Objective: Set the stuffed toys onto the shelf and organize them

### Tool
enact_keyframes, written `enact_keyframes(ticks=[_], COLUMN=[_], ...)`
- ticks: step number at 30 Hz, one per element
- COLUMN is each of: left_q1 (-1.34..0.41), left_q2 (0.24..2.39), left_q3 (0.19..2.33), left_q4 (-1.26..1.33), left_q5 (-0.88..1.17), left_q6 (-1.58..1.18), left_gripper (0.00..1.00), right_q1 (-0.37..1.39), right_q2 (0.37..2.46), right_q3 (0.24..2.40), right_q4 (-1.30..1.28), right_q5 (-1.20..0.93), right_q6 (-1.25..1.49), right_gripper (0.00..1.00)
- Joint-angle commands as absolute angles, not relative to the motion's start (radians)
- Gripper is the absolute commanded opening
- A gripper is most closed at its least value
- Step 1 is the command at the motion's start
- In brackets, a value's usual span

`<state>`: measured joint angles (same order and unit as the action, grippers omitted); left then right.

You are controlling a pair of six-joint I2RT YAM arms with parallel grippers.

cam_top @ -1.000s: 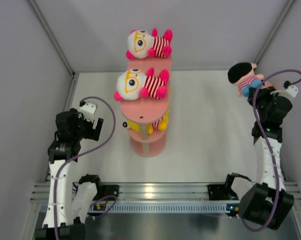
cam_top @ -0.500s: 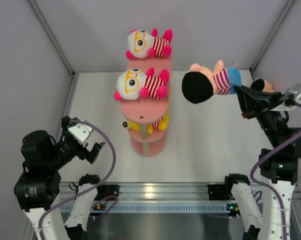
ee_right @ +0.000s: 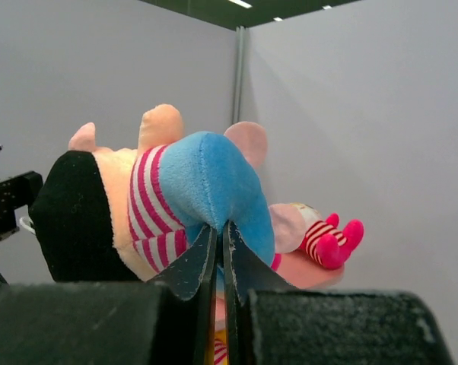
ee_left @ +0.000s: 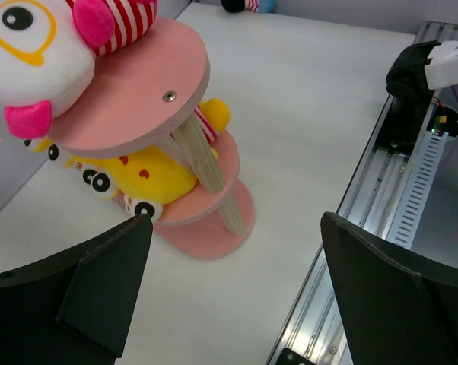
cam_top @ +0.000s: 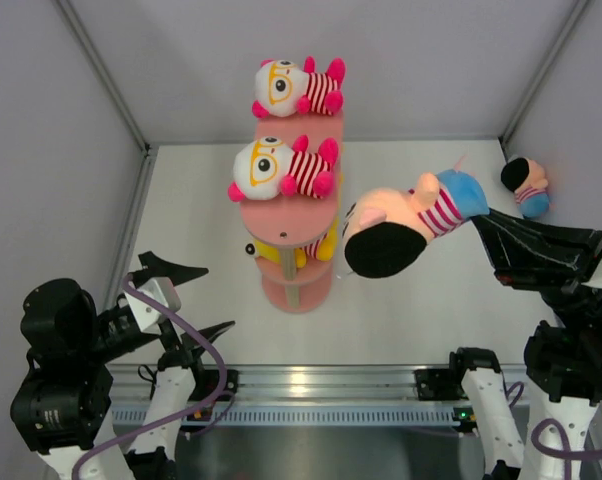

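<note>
The pink three-tier shelf stands mid-table. One white-faced stuffed toy lies on its top tier, another also on the top tier, and yellow ones on the middle tier. My right gripper is shut on the blue shorts of a black-haired doll, held in the air just right of the shelf, head towards the shelf. In the right wrist view the fingertips pinch the doll. My left gripper stands open and empty near the front left, facing the shelf.
A second black-haired doll lies on the table at the far right corner. The metal rail runs along the near edge. Grey walls close in on the left, back and right.
My right arm has lifted the black-haired doll from the far right corner and swung it left to beside the shelf. The left arm has drawn back towards the front left, jaws wide.
</note>
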<state>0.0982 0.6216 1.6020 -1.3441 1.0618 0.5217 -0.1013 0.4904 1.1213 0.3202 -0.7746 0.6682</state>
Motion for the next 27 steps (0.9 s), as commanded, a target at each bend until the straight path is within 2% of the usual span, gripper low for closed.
enact_keyframes(ticks=[1,6,10,15,21,24,27], left_q1=[0.127,0.25,0.333,0.451,0.655,0.699,0.722], left_q2=[0.653,0.686,0.701,0.755,0.784,0.807,0.85], left_q3=[1.666,1.755,1.81,1.91,1.917,1.93,1.937], left_q4=[-1.368,-1.367,-1.367,-1.367,-1.364,-1.364,-1.365], left_q5=[1.215,1.25,1.325,1.384,1.451,1.488,1.496], left_q6=[0.506,0.482,0.468,0.437,0.434,0.416,0.393], left_gripper=[0.99,0.99,0.99,0.99,0.99,0.99,0.99], right_q1=[-0.12,-0.209,-0.212,-0.163,-0.069,0.014,0.08], right_q2=[0.492,0.546,0.595,0.684,0.808,0.825,0.825], right_q3=[1.144,1.172,1.239,1.301,1.384,1.384,1.353], right_q4=[0.526,0.555,0.321,0.085,-0.18,-0.238,-0.233], right_q5=[-0.744,-0.75,-0.703,-0.638,-0.407,-0.303,-0.304], right_q6=[0.868,0.986,0.861,0.723,0.51,0.428,0.417], right_gripper=[0.0,0.0,0.0,0.0,0.0,0.0,0.0])
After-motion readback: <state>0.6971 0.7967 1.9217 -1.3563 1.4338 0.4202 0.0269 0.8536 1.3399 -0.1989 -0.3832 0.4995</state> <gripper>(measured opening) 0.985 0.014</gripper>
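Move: The right hand holds the black-haired doll by its blue lower end. From that hand the middle of the shelf's top board lies about 22 cm ahead, 24 cm left and 23 cm below. On that board, the near pink-footed toy sits roughly 19 cm ahead and 26 cm left of the hand, the far one some 34 cm ahead and 24 cm left. From the left hand the top board's middle is about 26 cm ahead, 9 cm right and 8 cm below. Keeping its shut pinch on the doll's blue end, the right hand first eases slightly back and up, then swings forward nearly 20 cm and sinks about 8 cm on the shelf's right side, tipping its upward-pointing fingers down some 30 degrees with a clockwise turn. The open left hand rises about 8 cm, then goes forward a little. ##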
